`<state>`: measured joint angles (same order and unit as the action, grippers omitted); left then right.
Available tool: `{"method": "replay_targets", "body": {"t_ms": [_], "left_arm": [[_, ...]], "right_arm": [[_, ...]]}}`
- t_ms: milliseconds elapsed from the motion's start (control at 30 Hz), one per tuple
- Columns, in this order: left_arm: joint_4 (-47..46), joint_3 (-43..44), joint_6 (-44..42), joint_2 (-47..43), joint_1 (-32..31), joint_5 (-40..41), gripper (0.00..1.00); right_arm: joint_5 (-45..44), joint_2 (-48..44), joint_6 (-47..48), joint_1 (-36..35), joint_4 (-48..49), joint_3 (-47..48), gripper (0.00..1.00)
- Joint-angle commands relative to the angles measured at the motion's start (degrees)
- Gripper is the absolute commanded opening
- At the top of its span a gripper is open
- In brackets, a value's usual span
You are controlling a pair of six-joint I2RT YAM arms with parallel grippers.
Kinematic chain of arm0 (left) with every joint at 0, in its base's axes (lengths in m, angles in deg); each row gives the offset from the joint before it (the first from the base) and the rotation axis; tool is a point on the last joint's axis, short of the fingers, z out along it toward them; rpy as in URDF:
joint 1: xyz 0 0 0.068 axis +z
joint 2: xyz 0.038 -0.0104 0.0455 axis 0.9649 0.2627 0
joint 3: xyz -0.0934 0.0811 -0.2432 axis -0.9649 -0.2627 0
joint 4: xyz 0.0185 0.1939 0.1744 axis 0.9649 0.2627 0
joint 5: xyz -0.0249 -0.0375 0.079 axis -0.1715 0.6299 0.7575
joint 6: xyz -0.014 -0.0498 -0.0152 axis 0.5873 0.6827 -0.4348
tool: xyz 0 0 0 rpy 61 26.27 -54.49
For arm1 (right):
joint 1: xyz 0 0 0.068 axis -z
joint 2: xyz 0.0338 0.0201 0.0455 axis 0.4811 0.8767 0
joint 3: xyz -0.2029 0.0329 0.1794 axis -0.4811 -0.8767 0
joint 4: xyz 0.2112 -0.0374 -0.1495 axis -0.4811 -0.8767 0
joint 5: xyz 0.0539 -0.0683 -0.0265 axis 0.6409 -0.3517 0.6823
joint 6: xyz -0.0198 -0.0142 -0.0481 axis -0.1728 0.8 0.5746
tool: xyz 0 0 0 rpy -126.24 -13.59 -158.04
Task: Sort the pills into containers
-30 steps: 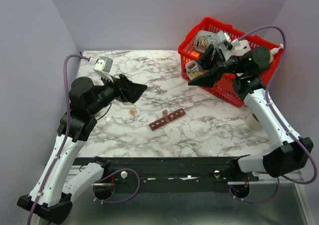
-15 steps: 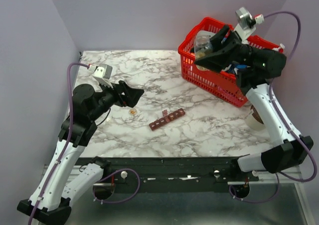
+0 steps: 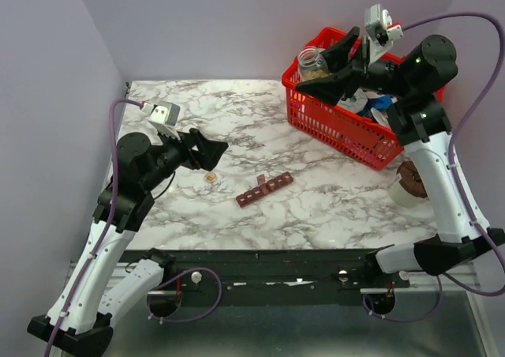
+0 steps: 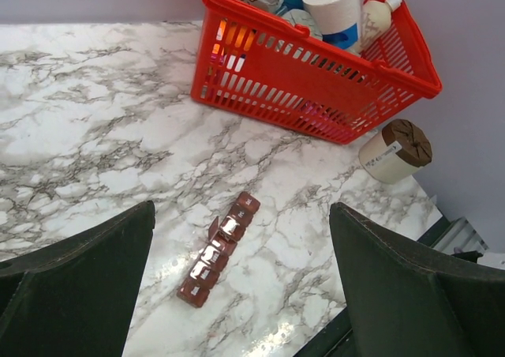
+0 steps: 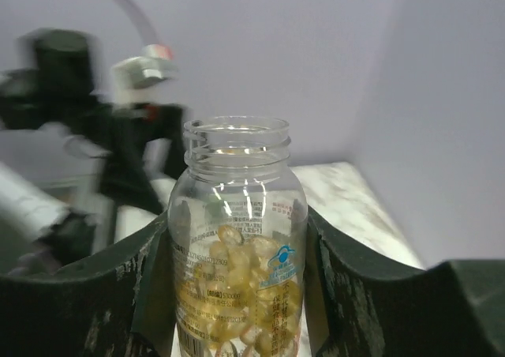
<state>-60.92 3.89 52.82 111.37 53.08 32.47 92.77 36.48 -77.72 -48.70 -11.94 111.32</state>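
Note:
My right gripper (image 3: 317, 71) is shut on a clear uncapped bottle (image 3: 312, 62), held upright in the air above the left rim of the red basket. In the right wrist view the bottle (image 5: 237, 270) shows yellowish capsules inside, squeezed between both fingers (image 5: 347, 286). One tiny orange-tan pill lies on the marble. The containers (image 3: 264, 189), a dark red-brown strip, lie mid-table with one lid raised. My left gripper (image 3: 218, 152) hovers open above the pill, and its wrist view looks down past both fingers on the containers (image 4: 219, 246).
The red mesh basket (image 3: 335, 126) at the back right holds a paper roll (image 4: 335, 5), a pump bottle and packets. A white cylinder with a brown top (image 3: 410, 182) stands at the right edge. The table's front edge runs just behind the arm bases.
My right arm has lifted the bottle from in front of the basket's left corner up and back, above its rim. The left gripper has drawn back slightly and stays open.

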Motion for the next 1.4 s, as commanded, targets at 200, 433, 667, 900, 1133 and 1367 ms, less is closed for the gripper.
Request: {"method": "replay_targets", "body": {"t_ms": [200,433,667,900,1133,1367], "left_arm": [[1.1,0.4,-2.4,-1.6,0.4,0.0,0.99],[0.4,-0.6,-2.7,-1.7,0.3,-0.5,0.99],[1.9,0.1,-5.6,-1.6,0.3,-0.2,0.99],[4.1,-2.1,-12.2,-2.7,0.4,2.7,0.99],[3.4,-9.2,-17.8,-4.5,0.4,13.7,0.99],[0.8,-15.4,-20.8,-8.4,0.4,20.5,0.99]], "right_arm": [[4.0,-1.9,-13.1,-6.8,2.7,-2.8,0.12],[-27.1,-1.2,12.6,-9.5,-11.7,-0.2,0.10],[-14.7,-1.9,21.8,-9.5,-15.0,-4.6,0.11],[-6.2,-5.6,36.4,-9.5,-24.0,-16.6,0.11],[-0.2,-4.9,48.8,-9.5,-26.1,-28.8,0.12],[-0.9,1.0,57.1,-9.7,-26.8,-32.9,0.12]]}}
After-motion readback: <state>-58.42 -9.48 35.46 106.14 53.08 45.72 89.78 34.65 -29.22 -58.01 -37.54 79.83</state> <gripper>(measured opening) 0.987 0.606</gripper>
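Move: The right hand holds the pill jar high; the brown pill box lies some 9 cm to its left, about level fore and aft, and roughly 52 cm below. The loose cap is about 20 cm left of the box and 5 cm farther out; the red basket stands some 30 cm ahead of the right hand and 24 cm right. From the left hand, the box is about 4 cm ahead, 15 cm right and 34 cm below. Keeping the jar, the right jerks back and forward, then sinks some 28 cm towards the pill box; left sinks 10. ##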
